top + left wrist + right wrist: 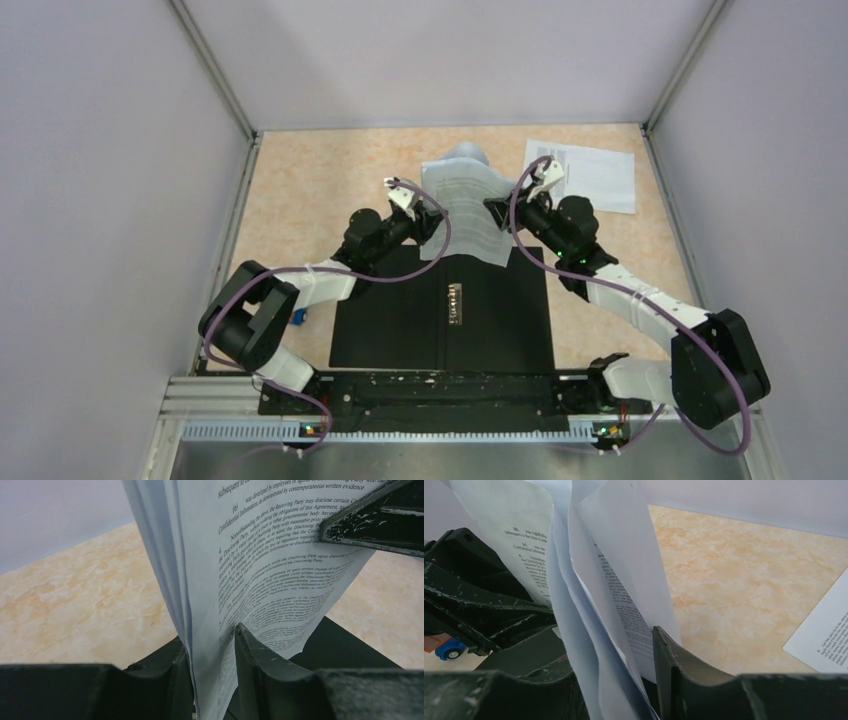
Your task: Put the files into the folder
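Note:
The folder (400, 325) lies open on the table, black inside up, with its metal clip (455, 303) on the spine. A stack of white printed files (465, 215) stands curled over its far edge, held up between both arms. My left gripper (432, 217) is at the stack's left edge. In the left wrist view the files (260, 555) run between its fingers (212, 645), which stand apart, the sheets loose in the gap. My right gripper (497, 212) is at the right edge. Its jaws (616, 670) are also apart around fanned files (589, 580).
One more printed sheet (585, 175) lies flat at the back right of the marbled table (320, 190). A small blue-and-orange block (299, 317) sits by the left arm, left of the folder. Grey walls close in the table on three sides.

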You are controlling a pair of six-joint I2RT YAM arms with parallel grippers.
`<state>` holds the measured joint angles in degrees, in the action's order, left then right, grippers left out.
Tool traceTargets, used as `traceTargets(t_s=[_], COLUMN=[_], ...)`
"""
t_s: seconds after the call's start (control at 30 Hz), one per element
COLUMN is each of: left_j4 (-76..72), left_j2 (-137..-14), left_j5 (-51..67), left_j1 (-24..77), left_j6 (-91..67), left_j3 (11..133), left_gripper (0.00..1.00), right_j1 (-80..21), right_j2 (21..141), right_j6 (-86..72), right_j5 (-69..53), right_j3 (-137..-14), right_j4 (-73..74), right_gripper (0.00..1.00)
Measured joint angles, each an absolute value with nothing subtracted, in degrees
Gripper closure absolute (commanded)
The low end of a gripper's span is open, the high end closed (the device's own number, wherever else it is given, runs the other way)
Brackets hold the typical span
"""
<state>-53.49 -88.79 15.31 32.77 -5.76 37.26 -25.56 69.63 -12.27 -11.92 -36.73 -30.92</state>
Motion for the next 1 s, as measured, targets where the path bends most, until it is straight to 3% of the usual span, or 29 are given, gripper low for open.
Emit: traceTargets(t_s=[0.17, 0.27, 0.33, 0.47, 0.77, 1.0], left_j4=[-53.47, -53.43, -53.36, -50.06, -24.36, -7.42], left_j2=[-88.79, -88.79, -88.79, -87.18, -66.7, -60.49], left_j5=[15.38, 15.57, 15.77, 16.88, 21.67, 25.82], left_j1=[32.77, 32.77, 32.77, 32.77, 32.77, 32.77], left_j6=[-5.52, -5.32, -5.02, -3.73, 8.14, 13.61], left_j3=[37.26, 37.26, 37.28, 37.78, 51.46, 69.06], left_gripper=[0.8, 1.0, 1.0, 1.0, 1.0, 1.0], right_j1=[-25.56, -25.56, -25.43, -23.86, -18.04, -17.85], right_j2=[70.91, 71.07, 71.07, 70.65, 62.43, 57.47], right_j6=[-12.67, -12.67, -12.67, -12.93, -14.44, -14.81], right_j5=[-12.69, -12.86, -12.91, -13.43, -18.24, -24.71], right_j3=[-36.73, -36.75, -36.75, -36.95, -43.97, -52.23], right_j4=[-30.87, -30.65, -30.59, -29.58, -24.97, -25.61], right_gripper=[0.62, 0.62, 0.59, 0.43, 0.06, 0.01])
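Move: The files stand upright as a bowed stack between the hands, their middle about 5 cm right of the left hand, 1 cm farther out and some 3 cm lower. From the right hand it lies about 5 cm left, 1 cm farther out and 6 cm lower. The open folder's middle is roughly 15 cm back from the left hand, straight behind it and 19 cm down. The loose sheet lies about 24 cm right of the right hand, 17 cm farther out and 22 cm down. The files' left edge, loosely between the left fingers, is pinched as those fingers shut; then the left hand carries the stack steeply up, nearly 30 cm, drawing back about 9 cm and tipping its fingers up. The right hand sinks a touch, then opens wide, shifts right off the right edge and rises some 20 cm alongside, also tipping up. ##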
